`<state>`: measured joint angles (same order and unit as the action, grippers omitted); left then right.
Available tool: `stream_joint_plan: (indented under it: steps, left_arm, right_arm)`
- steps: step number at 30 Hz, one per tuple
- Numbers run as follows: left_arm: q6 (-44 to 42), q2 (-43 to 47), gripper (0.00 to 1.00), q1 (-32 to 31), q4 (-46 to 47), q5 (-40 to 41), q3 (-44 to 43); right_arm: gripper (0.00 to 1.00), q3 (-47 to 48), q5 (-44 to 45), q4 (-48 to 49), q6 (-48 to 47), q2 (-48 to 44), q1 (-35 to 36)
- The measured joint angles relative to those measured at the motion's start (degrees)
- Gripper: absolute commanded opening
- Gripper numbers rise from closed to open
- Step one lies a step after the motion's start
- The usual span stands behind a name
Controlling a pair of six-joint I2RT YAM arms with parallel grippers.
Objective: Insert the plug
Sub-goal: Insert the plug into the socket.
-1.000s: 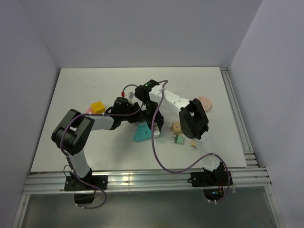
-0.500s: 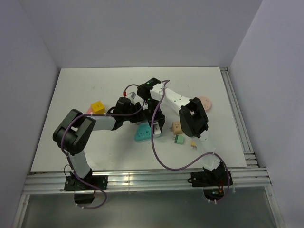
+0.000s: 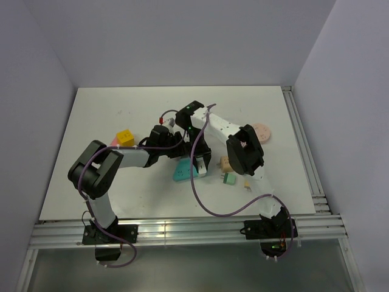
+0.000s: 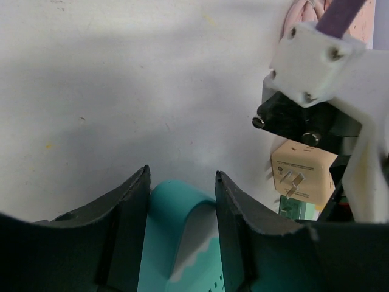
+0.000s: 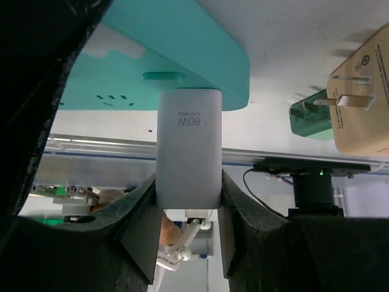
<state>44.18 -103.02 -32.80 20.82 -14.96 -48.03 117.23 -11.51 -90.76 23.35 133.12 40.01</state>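
The plug (image 5: 188, 152) is a white block marked 80W, and my right gripper (image 5: 188, 182) is shut on its sides. Its far end presses against a round boss on the teal socket block (image 5: 182, 55), with no prongs showing. My left gripper (image 4: 182, 182) is shut across one rounded end of that teal block (image 4: 176, 213). From above, the teal block (image 3: 182, 172) lies mid-table with the plug (image 3: 199, 165) at its right edge. The left gripper (image 3: 175, 152) and the right gripper (image 3: 197, 153) stand close together over it.
A tan adaptor (image 3: 225, 162) with bare prongs and a green adaptor (image 3: 228, 178) lie just right of the block, with a small tan piece (image 3: 248, 184) beyond. A yellow cube (image 3: 125, 136) sits to the left and a pink round piece (image 3: 263, 131) to the right.
The right arm's elbow has shifted a little to the near left. The plug and the teal block have barely moved, and both grips hold.
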Motion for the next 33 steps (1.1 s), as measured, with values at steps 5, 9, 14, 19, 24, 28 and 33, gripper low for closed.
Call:
stream_joint_plan:
  steps: [5, 9, 14, 19, 24, 28, 33]
  left_arm:
    - [0.0, 0.0, 0.18, -0.3, -0.3, -0.2, -0.1]
    - [0.0, 0.0, 0.19, -0.4, -0.8, -0.1, -0.3]
    - [0.0, -0.3, 0.2, -0.4, -1.2, -0.2, -0.7]
    - [0.1, -1.0, 0.2, 0.6, -0.2, -2.6, -0.8]
    - [0.1, -1.0, 0.2, 1.9, -0.3, -3.3, -0.8]
    - [0.3, -1.0, 0.2, 2.4, -0.5, -5.3, -0.6]
    - [0.8, -1.0, 0.21, 2.9, -0.5, -7.3, -0.1]
  right_arm:
    - [0.0, -0.5, -0.2, -0.5, 0.2, 0.2, 0.0]
    - [0.0, -0.5, -0.2, -0.5, 0.2, 0.2, 0.0]
    - [0.0, -1.4, -0.4, 0.2, -0.1, -0.7, -0.2]
    - [0.15, -4.6, -0.3, 3.4, -0.5, -3.4, -0.4]
    - [0.51, -10.3, 0.6, 10.7, -1.2, -8.8, -0.4]
    - [0.76, -15.3, 1.4, 21.4, -2.2, -14.4, -0.5]
    - [0.87, -20.2, 2.4, 28.3, -3.0, -21.4, -0.6]
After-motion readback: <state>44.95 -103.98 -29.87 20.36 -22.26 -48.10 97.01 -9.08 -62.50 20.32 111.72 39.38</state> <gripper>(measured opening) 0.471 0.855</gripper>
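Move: My right hand already grips the white plug; its socket in the teal power strip lies about 3 cm below and 2 cm ahead, level left to right. The strip's middle is some 5 cm left, 1 ahead and 5 below me. The beige adapter sits about 9 cm right and 3 ahead, the green one 9 right and 2 back, both some 6 cm lower. From my left hand, that socket lies roughly 8 cm right, 5 back and 1 below. I first hold the plug in the strip almost still, my left hand keeping its pinch on the strip's far corner. Then I swing my right fingertips forward and a bit left, some 30 degrees in all, open them wide partway through the swing, and come free of the plug, going about 4 cm forward, 3 cm up and slightly left. ##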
